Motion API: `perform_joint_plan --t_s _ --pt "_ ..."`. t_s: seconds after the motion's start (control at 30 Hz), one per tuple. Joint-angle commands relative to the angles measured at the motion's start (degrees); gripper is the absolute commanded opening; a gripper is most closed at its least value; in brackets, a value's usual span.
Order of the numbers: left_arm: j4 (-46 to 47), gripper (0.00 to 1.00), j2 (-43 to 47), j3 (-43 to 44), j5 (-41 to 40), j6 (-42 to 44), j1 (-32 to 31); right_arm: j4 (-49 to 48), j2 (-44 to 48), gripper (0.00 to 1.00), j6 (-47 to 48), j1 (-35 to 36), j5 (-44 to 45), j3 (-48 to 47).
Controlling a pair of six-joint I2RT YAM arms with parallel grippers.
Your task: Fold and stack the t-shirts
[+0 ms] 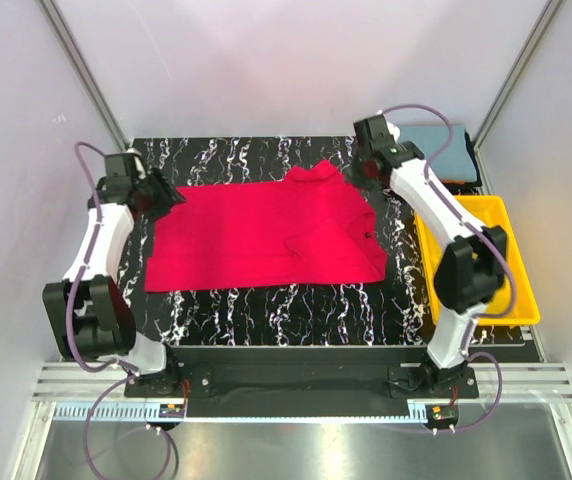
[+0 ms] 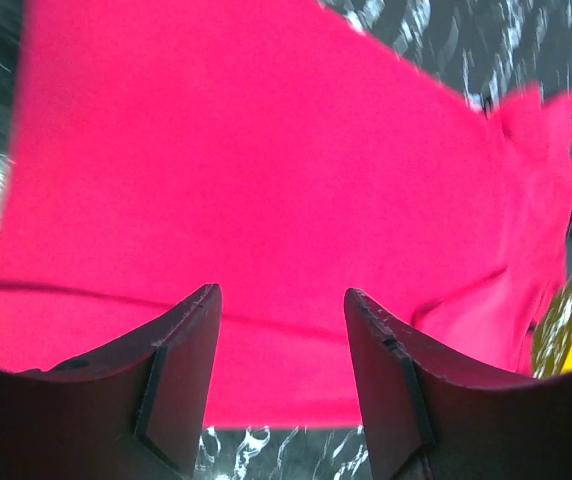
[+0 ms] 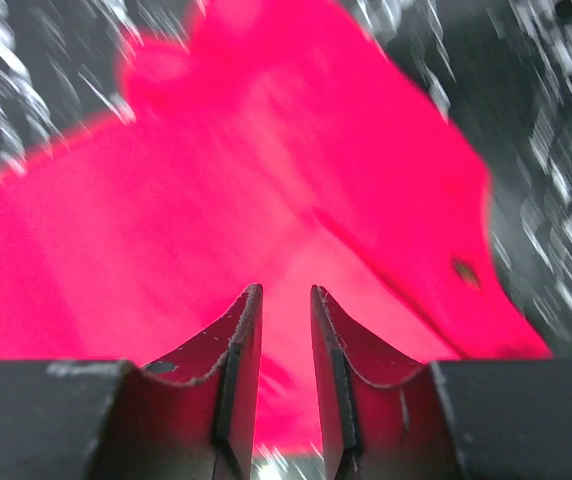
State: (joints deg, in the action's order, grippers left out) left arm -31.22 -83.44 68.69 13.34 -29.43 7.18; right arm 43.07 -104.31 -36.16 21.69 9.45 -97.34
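Observation:
A bright red t-shirt (image 1: 266,235) lies spread flat on the black marbled table (image 1: 266,310), its sleeve end bunched towards the far right. My left gripper (image 1: 169,195) hovers at the shirt's left edge. In the left wrist view its jaws (image 2: 281,295) stand wide apart, with only the red t-shirt (image 2: 266,170) below them. My right gripper (image 1: 358,170) is over the shirt's far right corner. Its jaws (image 3: 286,292) are parted by a narrow gap with nothing in it, above the red t-shirt (image 3: 266,200). A grey-blue t-shirt (image 1: 444,150) lies folded at the back right.
A yellow plastic tray (image 1: 501,300) sits along the table's right side, partly under the right arm. A thin orange and dark strip (image 1: 461,186) shows between the tray and the grey-blue shirt. White walls close in the table on three sides.

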Motion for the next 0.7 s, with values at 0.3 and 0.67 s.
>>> perform_joint_plan --t_s 0.3,0.67 --pt "0.0 0.55 -26.6 25.7 4.0 -6.7 7.0 0.3 -33.0 0.32 -6.5 -4.3 -2.6 -39.5" --pt "1.5 0.57 -42.8 37.5 3.2 -6.3 8.7 -3.9 -47.9 0.33 -7.3 -6.5 -3.0 -53.2"
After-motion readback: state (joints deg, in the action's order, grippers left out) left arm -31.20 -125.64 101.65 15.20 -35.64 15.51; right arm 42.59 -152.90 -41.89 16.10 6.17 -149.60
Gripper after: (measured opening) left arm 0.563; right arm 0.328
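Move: The red t-shirt's far-left corner lies about 18 cm ahead of the left hand, 11 cm left and 17 cm below; its near-left corner is some 14 cm back and 9 cm left. From the right hand, the far-right sleeve tip is about 23 cm ahead, 6 cm left and 18 cm down. The folded stack is roughly 23 cm ahead and 20 cm right, the yellow bin 9 cm back and 27 cm right. Without touching cloth yet, both hands head for the red t-shirt's far corners, first reaching out nearly level, then sinking about 10 cm. The left goes some 14 cm forward and 9 cm left, turning roughly 10 degrees counter-clockwise and tipping its half-open fingers farther down; the right reaches about 19 cm forward to the sleeve tip, fingers slightly parted. ##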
